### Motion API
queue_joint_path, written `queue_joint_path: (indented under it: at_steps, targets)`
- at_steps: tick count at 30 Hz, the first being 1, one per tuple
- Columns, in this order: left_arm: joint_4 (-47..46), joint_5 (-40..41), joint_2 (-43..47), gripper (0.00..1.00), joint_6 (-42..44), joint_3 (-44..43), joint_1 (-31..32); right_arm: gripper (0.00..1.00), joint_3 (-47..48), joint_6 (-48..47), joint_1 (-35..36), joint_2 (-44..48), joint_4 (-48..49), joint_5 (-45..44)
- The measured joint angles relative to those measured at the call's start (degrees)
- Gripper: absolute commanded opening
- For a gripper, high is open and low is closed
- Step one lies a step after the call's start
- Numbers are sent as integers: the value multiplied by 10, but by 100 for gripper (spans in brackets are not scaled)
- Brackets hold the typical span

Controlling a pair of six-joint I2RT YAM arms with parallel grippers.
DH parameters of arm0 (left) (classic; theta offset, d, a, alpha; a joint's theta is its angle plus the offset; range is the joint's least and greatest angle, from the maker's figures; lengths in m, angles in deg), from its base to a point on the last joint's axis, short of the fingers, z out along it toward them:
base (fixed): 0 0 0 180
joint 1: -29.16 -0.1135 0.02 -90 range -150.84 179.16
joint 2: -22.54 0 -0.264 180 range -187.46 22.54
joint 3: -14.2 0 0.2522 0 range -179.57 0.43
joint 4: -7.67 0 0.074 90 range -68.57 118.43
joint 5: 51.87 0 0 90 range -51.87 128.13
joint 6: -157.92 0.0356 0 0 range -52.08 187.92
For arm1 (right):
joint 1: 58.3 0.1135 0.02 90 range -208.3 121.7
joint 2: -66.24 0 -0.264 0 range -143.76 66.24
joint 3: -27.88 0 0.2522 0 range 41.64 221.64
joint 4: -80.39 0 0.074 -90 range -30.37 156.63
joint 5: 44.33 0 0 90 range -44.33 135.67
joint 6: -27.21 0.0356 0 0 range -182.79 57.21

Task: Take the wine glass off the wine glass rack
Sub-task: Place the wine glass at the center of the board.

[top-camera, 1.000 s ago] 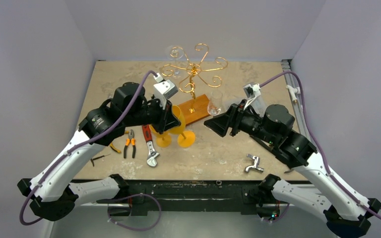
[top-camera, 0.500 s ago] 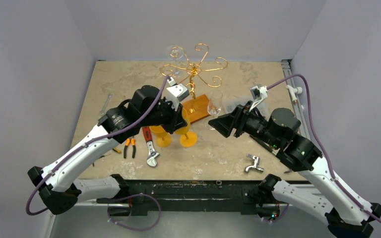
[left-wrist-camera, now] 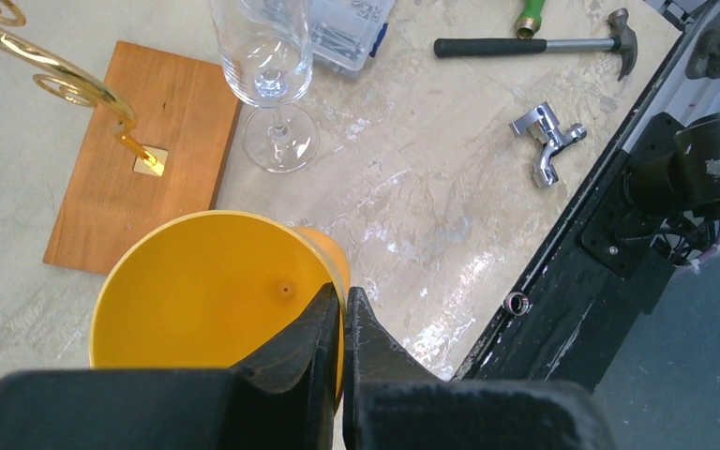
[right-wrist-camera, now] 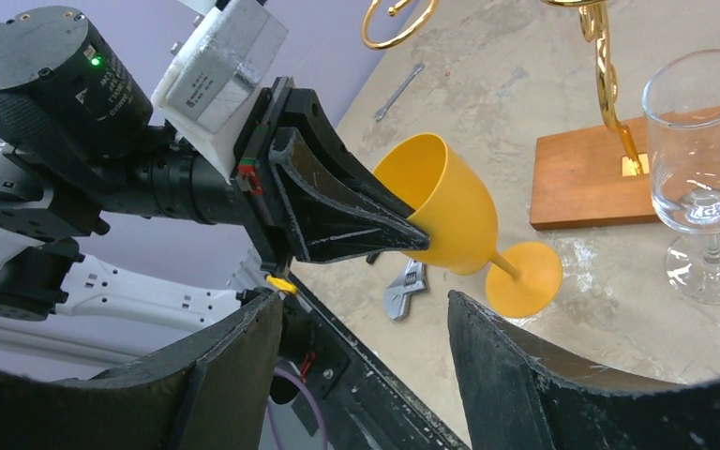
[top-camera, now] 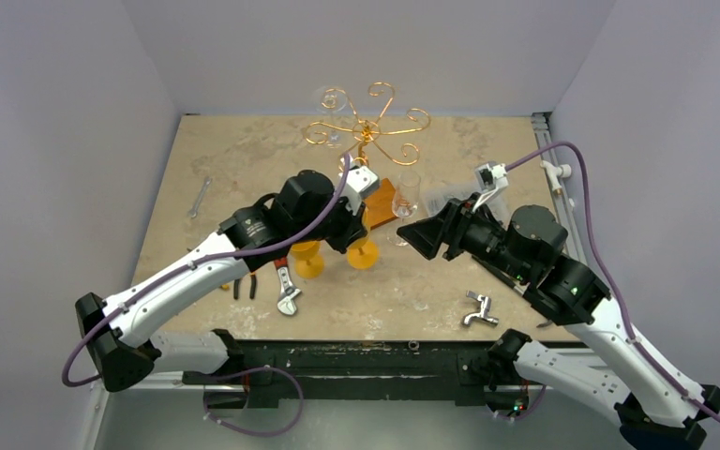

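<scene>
The wine glass rack (top-camera: pixel 367 127) stands at the back, golden curls on a wooden base (left-wrist-camera: pixel 150 159). My left gripper (left-wrist-camera: pixel 345 295) is shut on the rim of a yellow wine glass (right-wrist-camera: pixel 445 202), which is off the rack and tilted, its foot (top-camera: pixel 364 253) low in front of the base. My right gripper (right-wrist-camera: pixel 364 300) is open and empty, just right of that glass and facing it. A clear wine glass (top-camera: pixel 326 98) hangs on the rack's back left arm. Another clear glass (right-wrist-camera: pixel 708 159) stands on the table beside the base.
The foot of a second yellow glass (top-camera: pixel 308 262) shows left of the held one. A wrench (top-camera: pixel 287 289), a metal tap (top-camera: pixel 478 309), a spanner (top-camera: pixel 200 197), a hammer (left-wrist-camera: pixel 534 42) and a box of screws (left-wrist-camera: pixel 347 28) lie on the table.
My left arm has swung right with the yellow glass, closer to the right gripper. The right gripper has shifted slightly and stays open.
</scene>
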Motion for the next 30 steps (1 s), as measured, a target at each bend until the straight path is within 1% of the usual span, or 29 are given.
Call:
queue_joint_path:
  at_steps: [5, 11, 19, 30]
  targets:
    - [-25, 9, -23, 0, 11, 2, 11, 64, 0, 0, 0, 7, -1, -7]
    - [-54, 13, -43, 0, 17, 28, 18, 64, 0, -1, 0, 17, -8, -24]
    - [-69, 16, -60, 0, 28, 38, 23, 64, 0, -1, 0, 21, -31, -46]
    - [-85, 17, -85, 0, 31, 43, 25, 65, 0, -1, 0, 21, -34, -61]
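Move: My left hand still holds the tilted yellow wine glass by its rim. The open table spot it is bound for lies about 10 cm ahead, 5 cm right and 25 cm below. From that hand, the standing yellow glass is 11 cm ahead and 11 cm left, the clear glass 20 cm ahead and 14 cm right, and the rack's wooden base 30 cm ahead and 4 cm right. From my right hand the spot is roughly 14 cm ahead, 11 cm left and 35 cm down. I lower the yellow wine glass with my left hand by about 6 cm, fastest in the first half and then easing, while carrying it some 3 cm to the right, towards the open table in front of the rack. The fingers keep their pinch on the rim and the wrist rolls only about 5 degrees, left side rising. My empty right hand, fingers still open, drifts 2 cm to the right. ##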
